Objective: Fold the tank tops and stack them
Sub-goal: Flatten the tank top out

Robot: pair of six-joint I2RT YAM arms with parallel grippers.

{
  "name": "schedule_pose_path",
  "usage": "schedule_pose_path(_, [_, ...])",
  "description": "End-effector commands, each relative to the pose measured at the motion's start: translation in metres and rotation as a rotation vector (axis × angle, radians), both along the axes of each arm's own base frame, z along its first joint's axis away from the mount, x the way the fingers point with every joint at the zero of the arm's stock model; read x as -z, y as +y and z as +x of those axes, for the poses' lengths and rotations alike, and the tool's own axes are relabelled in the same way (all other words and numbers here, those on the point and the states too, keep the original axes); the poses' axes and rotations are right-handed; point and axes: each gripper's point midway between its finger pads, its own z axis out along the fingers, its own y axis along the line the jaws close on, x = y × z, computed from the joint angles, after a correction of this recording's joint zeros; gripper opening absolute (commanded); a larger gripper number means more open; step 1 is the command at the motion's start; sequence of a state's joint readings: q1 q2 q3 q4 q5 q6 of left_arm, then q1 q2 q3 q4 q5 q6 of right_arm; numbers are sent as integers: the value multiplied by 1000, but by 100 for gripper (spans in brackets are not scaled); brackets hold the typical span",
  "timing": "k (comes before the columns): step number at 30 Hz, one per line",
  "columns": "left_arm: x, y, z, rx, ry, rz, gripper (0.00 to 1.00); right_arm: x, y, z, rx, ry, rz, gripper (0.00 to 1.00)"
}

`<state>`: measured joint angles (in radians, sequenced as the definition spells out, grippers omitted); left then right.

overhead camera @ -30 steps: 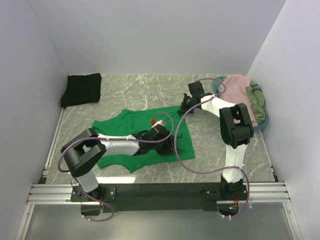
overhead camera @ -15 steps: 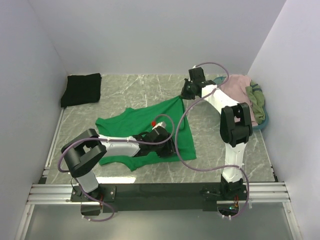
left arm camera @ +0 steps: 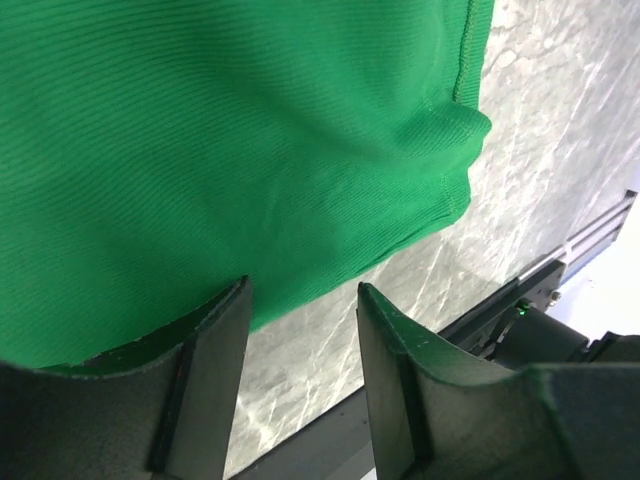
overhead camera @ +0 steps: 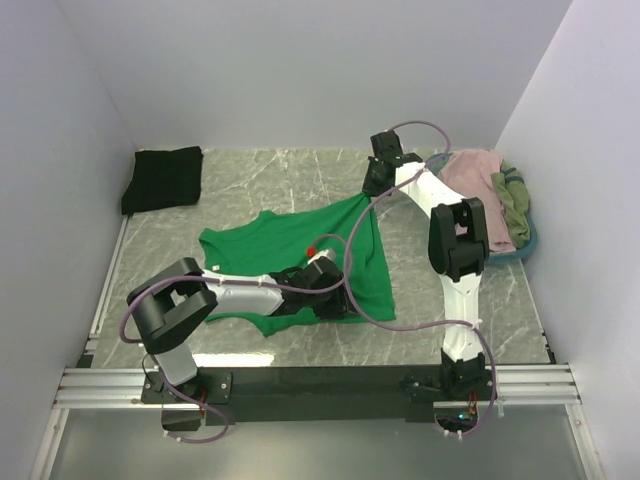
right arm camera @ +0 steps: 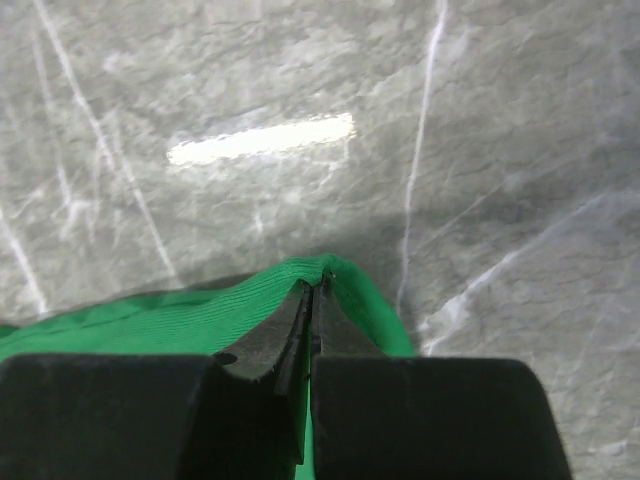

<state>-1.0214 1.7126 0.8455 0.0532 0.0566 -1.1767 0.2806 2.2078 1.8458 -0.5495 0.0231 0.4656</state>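
A bright green tank top [overhead camera: 300, 250] lies spread in the middle of the table. My right gripper [overhead camera: 372, 190] is shut on its far right corner and holds that corner up off the table. The right wrist view shows the green hem [right arm camera: 360, 285] pinched between my right gripper [right arm camera: 315, 290] jaws. My left gripper [overhead camera: 345, 303] rests low over the top's near right part, open. In the left wrist view its fingers [left arm camera: 215, 350] straddle the near edge of the green cloth [left arm camera: 250, 130] with the cloth's edge and some bare table between them. A folded black tank top [overhead camera: 162, 178] sits at the far left.
A teal oval basket [overhead camera: 528, 243] stands at the far right and holds a dusty pink top [overhead camera: 475, 175] and an olive top [overhead camera: 512, 205]. White walls close in the table on three sides. A metal rail [overhead camera: 320, 378] runs along the near edge.
My right gripper has pulled the green top's corner back and upward, drawing the cloth taut and wider toward the far side. My left gripper has shifted slightly toward the near side on the cloth.
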Motion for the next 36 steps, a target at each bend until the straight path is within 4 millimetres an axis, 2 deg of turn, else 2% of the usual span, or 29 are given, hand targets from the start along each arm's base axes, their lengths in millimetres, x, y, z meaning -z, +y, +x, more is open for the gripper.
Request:
schedule_pose_path(1, [-57,-11,27,-7,-126,-67,53,-14,-16,15,34,-50,-61,0])
schedule_pose_path(3, [-80,6,41,-43,-146,-40,53,-13,-18,13,37,-51,-69,0])
schedule_pose_path(4, [-89,18,59,-103,-177,-15,53,-15,-18,13,38,-55,-69,0])
schedule_pose_path(5, [-104,42,87,-187,-186,20,53,-15,-18,13,41,-60,-67,0])
schedule_pose_path(6, [-109,58,103,-244,-190,54,52,-15,-18,12,40,-59,-71,0])
schedule_pose_path(7, [-126,83,138,-351,-222,68,51,-15,-20,13,44,-62,-68,0])
schedule_pose_path(9, [-120,115,159,-408,-199,161,49,-14,-19,12,41,-56,-73,0])
schedule_pose_path(10, [-130,134,181,-468,-218,189,49,-14,-18,13,39,-59,-71,0])
schedule_pose_path(11, [-117,154,191,-519,-210,284,49,-13,-18,13,38,-58,-68,0])
schedule_pose_path(12, [-108,173,190,-548,-175,360,49,-15,-18,15,39,-63,-73,0])
schedule_pose_path(13, [-103,194,200,-601,-155,404,49,-14,-19,15,40,-61,-78,0])
schedule_pose_path(15, [-97,217,208,-671,-138,415,49,-15,-21,17,49,-69,-85,0])
schedule_pose_path(16, [-86,240,211,-710,-105,423,48,-14,-22,18,52,-72,-85,0])
schedule_pose_path(18, [-77,254,218,-741,-75,397,47,-13,-25,21,63,-77,-99,0])
schedule_pose_path(19, [-69,269,224,-761,-54,401,47,-12,-25,22,64,-74,-105,0])
schedule_pose_path(21, [-61,279,229,-775,-29,414,47,-14,-25,27,61,-81,-106,2])
schedule_pose_path(22, [-52,287,234,-786,-6,428,47,-6,-25,27,60,-62,-112,4])
schedule_pose_path(26, [-37,305,247,-834,32,451,48,-5,-22,36,60,-69,-109,15])
schedule_pose_path(28, [-28,314,254,-851,53,444,47,0,-26,38,67,-61,-116,23])
schedule_pose_path(29, [-24,317,255,-860,66,448,47,-4,-29,42,78,-69,-117,27])
schedule_pose_path(30, [-21,320,257,-865,75,451,47,-3,-30,43,82,-66,-123,35])
schedule_pose_path(32, [-12,325,261,-867,97,453,47,-6,-37,42,99,-69,-135,42])
schedule_pose_path(34, [-7,329,264,-868,106,454,47,-25,-43,40,115,-103,-136,47])
schedule_pose_path(35, [-5,328,265,-862,107,450,47,-20,-46,30,116,-87,-145,49])
schedule_pose_path(36, [-5,330,266,-865,107,450,47,-45,-47,26,121,-129,-133,50])
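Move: The left hand, empty and half open just above the tank top's near edge, goes for its far-left corner, about 22 cm ahead and 36 cm left, some 3 cm lower. The black cloth lies about 15 cm farther out and 15 cm left of that corner; the tank top's near-right corner is about 15 cm right of the left hand and 3 cm back. The right hand still pinches the far-right corner, right at its fingertips; the blue basket is about 36 cm right of this hand and 2 cm back. Lift the left gripper about 15 cm while swinging it forward, then carry it left and down to the tank top's far-left corner, some 33 cm left in all, turning it about 50 degrees counter-clockwise with the fingers still half open. Meanwhile ease the right hand slightly right with its corner, then open the fingers to let go, edging a few centimetres forward and right, slightly lower. ##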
